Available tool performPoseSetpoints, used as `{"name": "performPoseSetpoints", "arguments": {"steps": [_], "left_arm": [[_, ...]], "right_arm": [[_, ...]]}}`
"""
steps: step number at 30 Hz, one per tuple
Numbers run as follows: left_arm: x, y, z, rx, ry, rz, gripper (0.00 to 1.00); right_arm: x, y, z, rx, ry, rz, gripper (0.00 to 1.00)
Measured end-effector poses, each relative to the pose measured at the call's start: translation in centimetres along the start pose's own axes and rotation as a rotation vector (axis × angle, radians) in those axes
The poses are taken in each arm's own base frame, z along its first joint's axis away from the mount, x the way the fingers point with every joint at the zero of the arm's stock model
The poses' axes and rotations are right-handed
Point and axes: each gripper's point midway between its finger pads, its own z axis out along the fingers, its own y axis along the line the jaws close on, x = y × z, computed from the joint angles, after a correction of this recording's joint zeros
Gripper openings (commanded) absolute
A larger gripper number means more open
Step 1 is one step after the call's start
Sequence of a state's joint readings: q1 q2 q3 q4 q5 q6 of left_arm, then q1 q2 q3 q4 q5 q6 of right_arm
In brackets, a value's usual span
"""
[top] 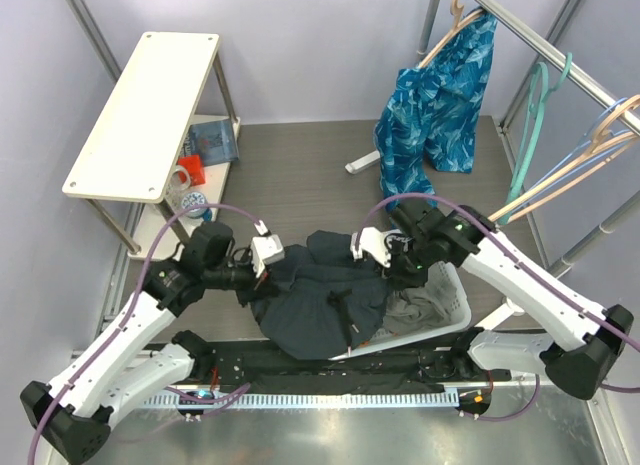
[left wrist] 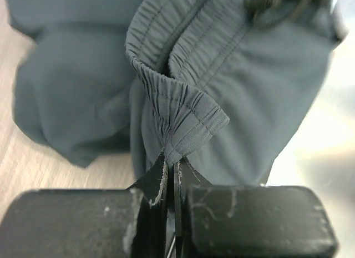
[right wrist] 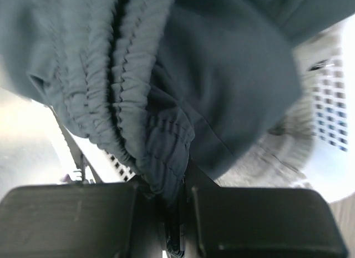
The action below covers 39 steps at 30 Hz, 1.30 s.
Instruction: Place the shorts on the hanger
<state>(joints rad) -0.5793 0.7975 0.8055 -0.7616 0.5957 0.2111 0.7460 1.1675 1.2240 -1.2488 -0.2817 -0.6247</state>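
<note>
The dark navy shorts hang bunched between my two grippers, above the front of the table and the basket's left end. My left gripper is shut on the elastic waistband; in the left wrist view the gathered band runs into its closed gripper. My right gripper is shut on the waistband's other side, and in the right wrist view a thick fold of the shorts fills that gripper. The beige hanger hangs on the rail at far right, away from both grippers.
A white laundry basket with a grey cloth sits under my right arm. A blue leaf-patterned garment hangs from the rail beside a teal hanger. A white shelf stands at the back left.
</note>
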Motion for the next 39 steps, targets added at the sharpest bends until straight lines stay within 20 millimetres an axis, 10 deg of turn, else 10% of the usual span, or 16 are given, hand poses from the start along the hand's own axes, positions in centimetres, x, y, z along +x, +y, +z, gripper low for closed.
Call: {"name": "performPoseSetpoints", "arguments": {"steps": [8,15,19,26,33,39], "left_arm": [[3.6,2.0,0.5,-0.068,0.079,0.159,0.08],[5.5,3.7,0.6,-0.13,0.155,0.211,0.48],[4.9,3.3,0.0,-0.136,0.132,0.217,0.65],[-1.4,2.4,-3.3,-0.194,-0.021,0.263,0.84],[-12.4,2.3,-6.4,-0.231,-0.224,0.266,0.84],[-23.0,2.6,-5.4,-0.178,-0.371,0.26,0.84]], "right_arm": [[1.7,-1.7,4.0,-0.009,0.112,-0.049,0.09],[1.4,-3.1,6.3,-0.037,0.172,-0.068,0.69],[-0.3,-3.7,4.7,-0.01,0.135,-0.081,0.81],[-6.3,-4.0,-4.2,0.157,-0.128,-0.126,0.9],[-11.2,-1.1,-17.2,0.363,-0.566,-0.177,0.91],[-11.5,-0.7,-27.0,0.612,-0.871,-0.074,0.9]]}}
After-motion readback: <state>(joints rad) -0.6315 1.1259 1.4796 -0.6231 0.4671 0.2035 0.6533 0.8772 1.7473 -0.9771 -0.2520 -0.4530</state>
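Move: The dark shorts are still pinched at the waistband's two ends. Their middle lies about 17 cm right of the left hand, 4 cm back and 8 cm below; from the right hand it is some 18 cm left, 6 cm back and 8 cm below. The basket's middle is roughly straight left-right under the right hand, 6 cm back and 17 cm down, with the grey clothes 5 cm right, 8 cm back and 15 cm down. The shorts' waistband, kept pinched at both ends, is lowered about 5 cm and shifted slightly left, the right hand also easing forward; then both grippers open wide and let go. The left hand rises away, drifting forward and right; the right climbs some 35 cm, draws back a little and right, and swings its fingers up from pointing down by about 60 degrees. ##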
